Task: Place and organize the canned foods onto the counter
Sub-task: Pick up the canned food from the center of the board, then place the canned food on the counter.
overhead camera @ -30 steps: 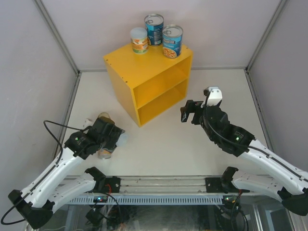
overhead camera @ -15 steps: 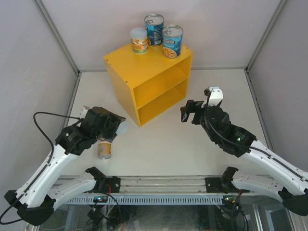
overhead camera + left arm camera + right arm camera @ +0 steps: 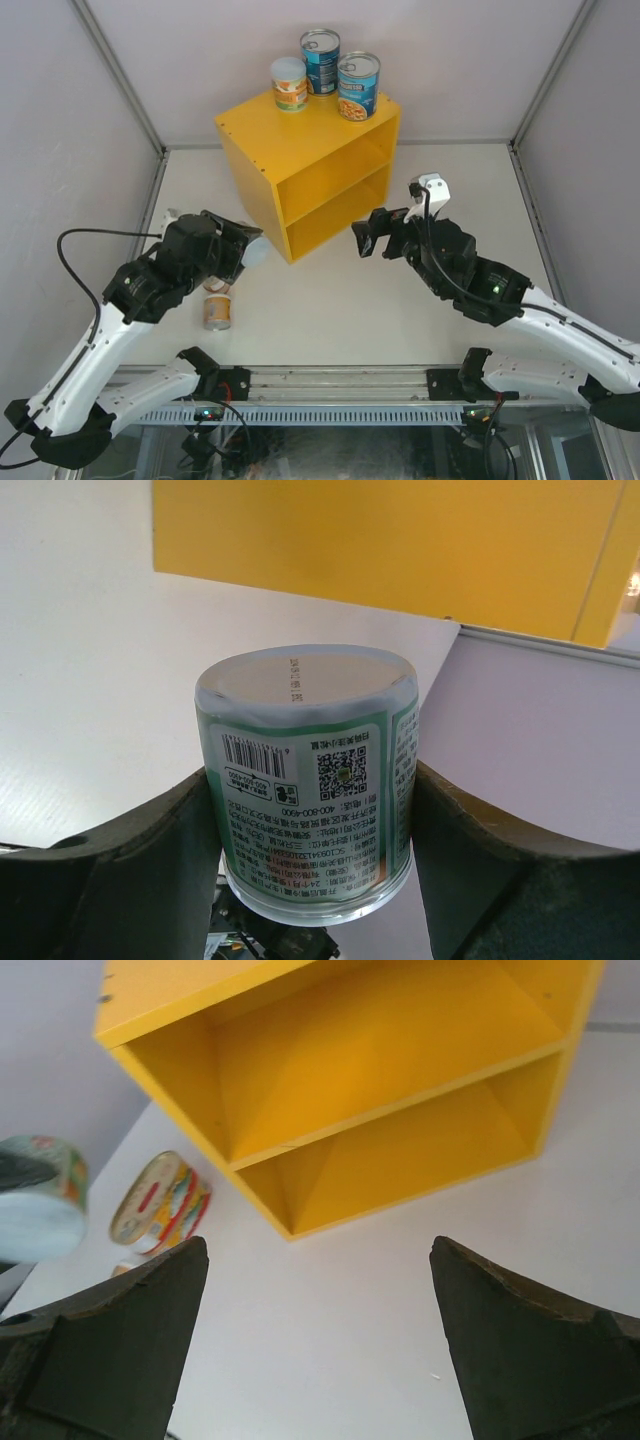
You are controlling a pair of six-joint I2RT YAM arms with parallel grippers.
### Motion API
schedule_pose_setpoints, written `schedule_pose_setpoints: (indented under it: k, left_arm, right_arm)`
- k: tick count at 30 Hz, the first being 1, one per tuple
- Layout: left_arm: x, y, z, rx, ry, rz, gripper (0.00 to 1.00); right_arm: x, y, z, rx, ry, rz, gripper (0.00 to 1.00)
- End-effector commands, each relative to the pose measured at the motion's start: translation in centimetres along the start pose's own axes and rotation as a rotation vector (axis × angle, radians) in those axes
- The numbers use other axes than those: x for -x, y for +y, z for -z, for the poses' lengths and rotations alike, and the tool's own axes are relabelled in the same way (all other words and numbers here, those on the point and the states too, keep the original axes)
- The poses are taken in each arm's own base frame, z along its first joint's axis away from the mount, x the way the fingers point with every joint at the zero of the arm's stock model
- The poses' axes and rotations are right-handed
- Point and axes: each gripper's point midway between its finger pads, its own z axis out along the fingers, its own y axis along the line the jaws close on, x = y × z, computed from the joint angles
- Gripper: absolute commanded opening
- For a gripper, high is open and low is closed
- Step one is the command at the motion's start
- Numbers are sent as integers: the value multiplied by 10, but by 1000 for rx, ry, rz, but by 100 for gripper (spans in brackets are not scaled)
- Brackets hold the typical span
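My left gripper (image 3: 240, 254) is shut on a small round can (image 3: 305, 780) with a pale lid and a green label, held off the table just left of the yellow counter (image 3: 300, 165). On the counter's top stand a small pale-lidded can (image 3: 289, 84) and two tall blue-labelled cans (image 3: 320, 60) (image 3: 358, 86). An oval tin with a red-yellow label (image 3: 217, 310) lies on the table below the left arm; the oval tin (image 3: 160, 1200) also shows in the right wrist view. My right gripper (image 3: 366, 236) is open and empty, facing the counter's open shelves (image 3: 380, 1080).
Grey walls close in the table on three sides. A black cable (image 3: 75, 240) loops off the left arm. The counter's two shelf bays hold nothing.
The left arm has lifted the small can higher above the table. The right gripper has moved left, closer to the counter.
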Motion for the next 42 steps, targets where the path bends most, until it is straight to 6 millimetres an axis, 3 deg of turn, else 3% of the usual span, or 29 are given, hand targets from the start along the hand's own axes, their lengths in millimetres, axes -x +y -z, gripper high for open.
schedule_pose_setpoints:
  k: [1, 9, 15, 23, 36, 42]
  left_arm:
    - [3, -53, 23, -187, 22, 58, 0]
    - [-9, -56, 17, -203, 76, 87, 0]
    - [-17, -57, 13, -205, 119, 114, 0]
    - [-26, -56, 11, -209, 163, 136, 0]
    - [-39, -56, 14, -220, 222, 154, 0]
    - [-44, -59, 18, -235, 258, 182, 0]
  right_arm:
    - [21, 39, 11, 125, -58, -17, 92]
    - [0, 100, 14, 296, -25, -61, 92]
    - [-9, 131, 16, 383, -4, -80, 92]
    - [-19, 152, 15, 424, 23, -59, 92]
    - [-32, 177, -4, 414, 36, 34, 92]
    - [-27, 184, -11, 397, 19, 56, 92]
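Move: The green-labelled can is already clamped in my left fingers. From my open right gripper it lies about 24 cm to the left, 5 cm back and some 3 cm lower. The yellow cabinet's middle is roughly 26 cm ahead of my right hand, 15 cm left and 15 cm lower. On the table, both about 13 cm left of my left hand and 24 cm below it, are the oval tin, 9 cm ahead, and the small orange can, 4 cm back. I sweep my wide-open right hand left some 17 cm and back about 7 cm towards the held can, in front of the cabinet, turning it roughly 25 degrees counter-clockwise. To meet it, my left hand keeps its grip, brings the can about 5 cm right and slightly up, and rolls its left side down some 15 degrees. ##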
